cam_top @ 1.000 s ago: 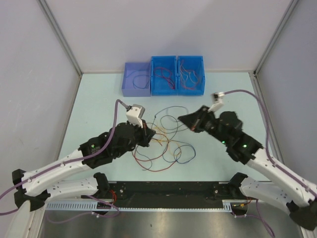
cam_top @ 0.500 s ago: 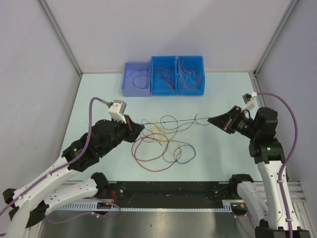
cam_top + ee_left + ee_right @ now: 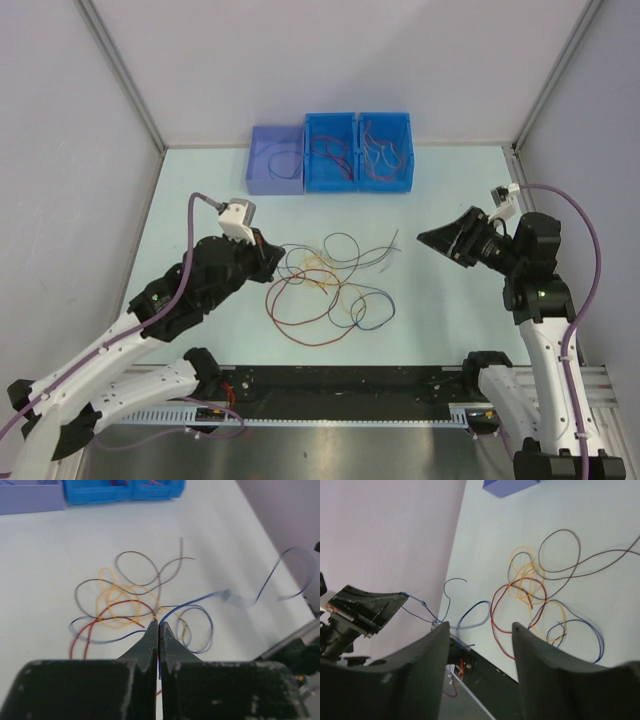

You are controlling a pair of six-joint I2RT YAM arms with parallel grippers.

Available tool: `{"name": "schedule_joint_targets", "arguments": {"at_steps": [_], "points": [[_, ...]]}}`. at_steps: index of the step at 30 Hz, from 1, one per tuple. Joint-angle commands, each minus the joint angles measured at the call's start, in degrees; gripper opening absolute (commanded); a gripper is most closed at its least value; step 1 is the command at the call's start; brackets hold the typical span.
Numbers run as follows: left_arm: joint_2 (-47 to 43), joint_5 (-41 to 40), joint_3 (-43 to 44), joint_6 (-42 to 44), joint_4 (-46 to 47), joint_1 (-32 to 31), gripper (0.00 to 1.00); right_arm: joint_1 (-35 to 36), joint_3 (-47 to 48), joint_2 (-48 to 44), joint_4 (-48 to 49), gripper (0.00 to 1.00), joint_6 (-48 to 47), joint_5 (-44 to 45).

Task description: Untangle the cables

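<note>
The cables [image 3: 325, 292] lie in a loose tangle of red, orange-yellow, black and blue strands on the table between the arms. My left gripper [image 3: 275, 259] hovers at the tangle's left edge. In the left wrist view it [image 3: 159, 625] is shut on a blue cable [image 3: 192, 600], which runs slack and blurred off to the right. My right gripper [image 3: 425, 241] hangs to the right of the tangle, apart from it. In its own view it [image 3: 479, 630] is open with nothing between the fingers. The same view shows the blue cable [image 3: 422, 602] trailing from the left gripper [image 3: 403, 595].
At the back of the table stand a purple bin [image 3: 262, 182] and two blue bins [image 3: 331, 184] [image 3: 409, 130], each with cables in it. Grey walls [image 3: 60, 150] close in both sides. A black rail [image 3: 340, 380] runs along the near edge.
My right gripper has opened and let go of the blue cable, which was stretched taut between both grippers. The strand has gone slack. The left arm still holds its end.
</note>
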Motion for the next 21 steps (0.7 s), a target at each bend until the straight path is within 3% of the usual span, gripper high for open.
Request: {"name": "schedule_joint_targets", "arguments": {"at_steps": [1,2,5,14,21], "points": [[3.3,-7.4,5.4,4.2,-1.0,2.2,0.00,1.8,2.5,1.7,2.0,0.71,-1.4,8.4],[4.2,-7.9,6.5,5.3,-0.9,2.2,0.00,3.6,2.5,1.7,1.4,0.79,-1.4,9.6],[7.9,-9.3,11.1,7.5,-0.1,3.2,0.00,7.6,2.5,1.1,0.3,0.84,-2.1,16.2],[17.4,-7.2,21.6,12.6,3.0,10.1,0.00,15.8,-3.0,1.8,2.9,0.81,1.2,23.3],[21.6,0.0,24.7,13.0,8.0,20.0,0.00,27.2,-8.8,2.4,3.8,0.80,3.4,38.4]]}}
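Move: The purple bin where I take the blue cable lies about 42 cm ahead of my left hand, 3 cm left and 25 cm down. The nearer blue bin stands level with it, 12 cm farther right. The tangled pile lies 12 cm ahead of that hand, 7 cm right. From my right hand the pile is some 8 cm ahead, 15 cm left and 29 cm down, and the brown cable's end about 21 cm straight ahead. Still pinching the blue cable, my left hand sweeps forward about 12 cm towards the purple bin while climbing some 8 cm, drifting a little left late on and swinging roughly 15 degrees counter-clockwise. My right hand, already free of the cable, spreads its fingers wide and sinks about 7 cm, easing 3 or 4 cm left towards the pile, faster near the end. ##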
